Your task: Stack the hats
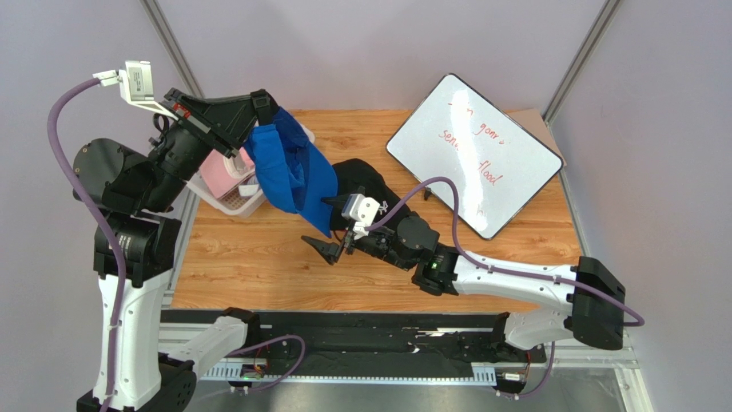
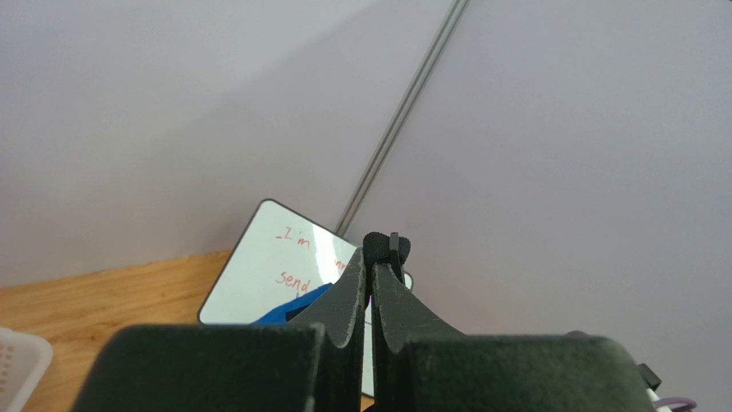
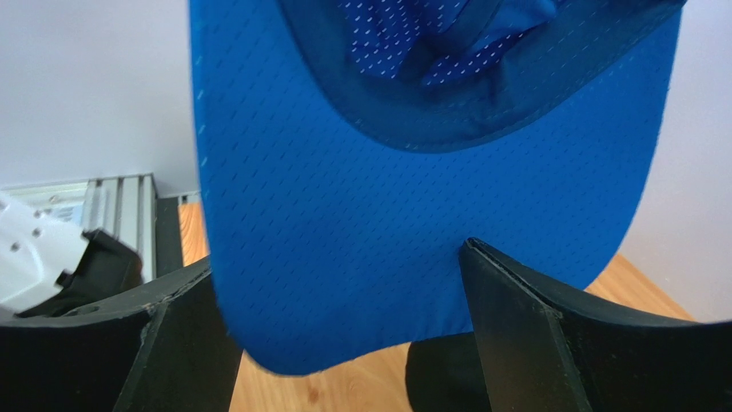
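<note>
The royal blue hat (image 1: 296,176) hangs in the air from my raised left gripper (image 1: 262,113), which is shut on its back strap (image 2: 388,249). A corner of the blue hat shows below the fingers (image 2: 296,307). My right gripper (image 1: 332,247) is open, high over the table. The blue hat's brim (image 3: 387,223) hangs down between its two fingers (image 3: 507,300) without being pinched. The black hat (image 1: 361,178) lies on the table behind the right gripper and shows as a dark shape in the right wrist view (image 3: 434,378). A light pink hat (image 1: 225,168) sits in the basket. The magenta and lavender hats are out of view.
A white mesh basket (image 1: 234,204) stands at the table's left edge, under the left arm; its corner shows in the left wrist view (image 2: 17,360). A whiteboard (image 1: 477,154) with red writing lies at the back right. Grey walls close in the table.
</note>
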{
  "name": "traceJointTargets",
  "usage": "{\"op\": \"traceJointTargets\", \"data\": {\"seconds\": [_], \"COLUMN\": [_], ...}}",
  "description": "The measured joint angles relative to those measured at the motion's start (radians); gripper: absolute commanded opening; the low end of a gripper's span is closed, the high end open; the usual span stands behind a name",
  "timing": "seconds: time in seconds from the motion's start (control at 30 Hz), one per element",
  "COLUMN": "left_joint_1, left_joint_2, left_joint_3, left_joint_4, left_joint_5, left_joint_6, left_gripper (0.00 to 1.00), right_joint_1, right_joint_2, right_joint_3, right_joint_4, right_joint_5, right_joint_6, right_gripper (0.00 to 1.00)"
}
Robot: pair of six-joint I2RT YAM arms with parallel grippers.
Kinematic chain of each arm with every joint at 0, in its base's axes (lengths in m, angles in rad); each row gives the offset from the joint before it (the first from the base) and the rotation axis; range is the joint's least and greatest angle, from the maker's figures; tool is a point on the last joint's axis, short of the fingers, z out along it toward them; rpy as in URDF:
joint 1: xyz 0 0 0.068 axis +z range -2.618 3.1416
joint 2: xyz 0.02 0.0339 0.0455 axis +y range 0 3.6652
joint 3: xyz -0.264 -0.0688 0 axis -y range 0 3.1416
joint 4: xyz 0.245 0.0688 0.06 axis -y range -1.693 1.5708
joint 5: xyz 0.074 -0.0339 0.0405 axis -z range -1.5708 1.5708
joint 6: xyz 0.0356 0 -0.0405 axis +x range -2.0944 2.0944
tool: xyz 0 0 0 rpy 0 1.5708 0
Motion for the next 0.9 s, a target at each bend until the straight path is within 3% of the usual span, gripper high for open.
{"op": "traceJointTargets", "data": {"seconds": [0.1, 0.13, 0.4, 0.43, 0.47, 0.67, 0.9], "left_joint_1": [-0.001, -0.001, -0.001, -0.001, -0.001, -0.001, -0.001], "left_joint_2": [-0.015, -0.022, -0.062, -0.077, -0.077, -0.077, -0.047], "left_joint_3": [-0.021, -0.033, -0.1, -0.131, -0.132, -0.18, -0.178], "left_joint_4": [0.013, 0.016, 0.038, 0.043, 0.043, 0.061, 0.063], "left_joint_5": [0.001, 0.001, -0.001, -0.008, -0.008, -0.009, 0.016], "left_joint_6": [-0.008, -0.012, -0.021, -0.022, -0.022, -0.025, -0.004], "left_gripper": [0.0, 0.0, 0.0, 0.0, 0.0, 0.0, 0.0], "right_joint_1": [0.001, 0.001, 0.001, 0.001, 0.001, -0.009, -0.084], "right_joint_2": [0.031, 0.043, 0.055, 0.023, 0.02, -0.118, -0.199], "right_joint_3": [0.005, 0.007, 0.009, 0.007, 0.007, -0.015, 0.027], "right_joint_4": [0.061, 0.085, 0.15, 0.146, 0.146, 0.055, -0.164], "right_joint_5": [0.035, 0.051, 0.091, 0.08, 0.079, -0.005, -0.167], "right_joint_6": [-0.011, -0.016, -0.057, -0.059, -0.059, -0.031, 0.053], "right_gripper": [0.78, 0.68, 0.29, 0.18, 0.13, 0.0, 0.0]}}
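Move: The blue hat hangs from the left hand, its middle roughly 2 cm right of that hand and 14 cm below. From the right hand, it lies some 3 cm ahead, 4 cm left and 13 cm up, the lower brim already between the open fingers. The black hat on its stand is about 12 cm ahead, 9 cm right and 14 cm below the right hand. The basket lies around 22 cm ahead, 17 cm left and 50 cm below the left hand. Right fingers close, pinching the blue hat's brim, rising 6 cm and drawing right; left keeps hold, sinking 4 cm. ##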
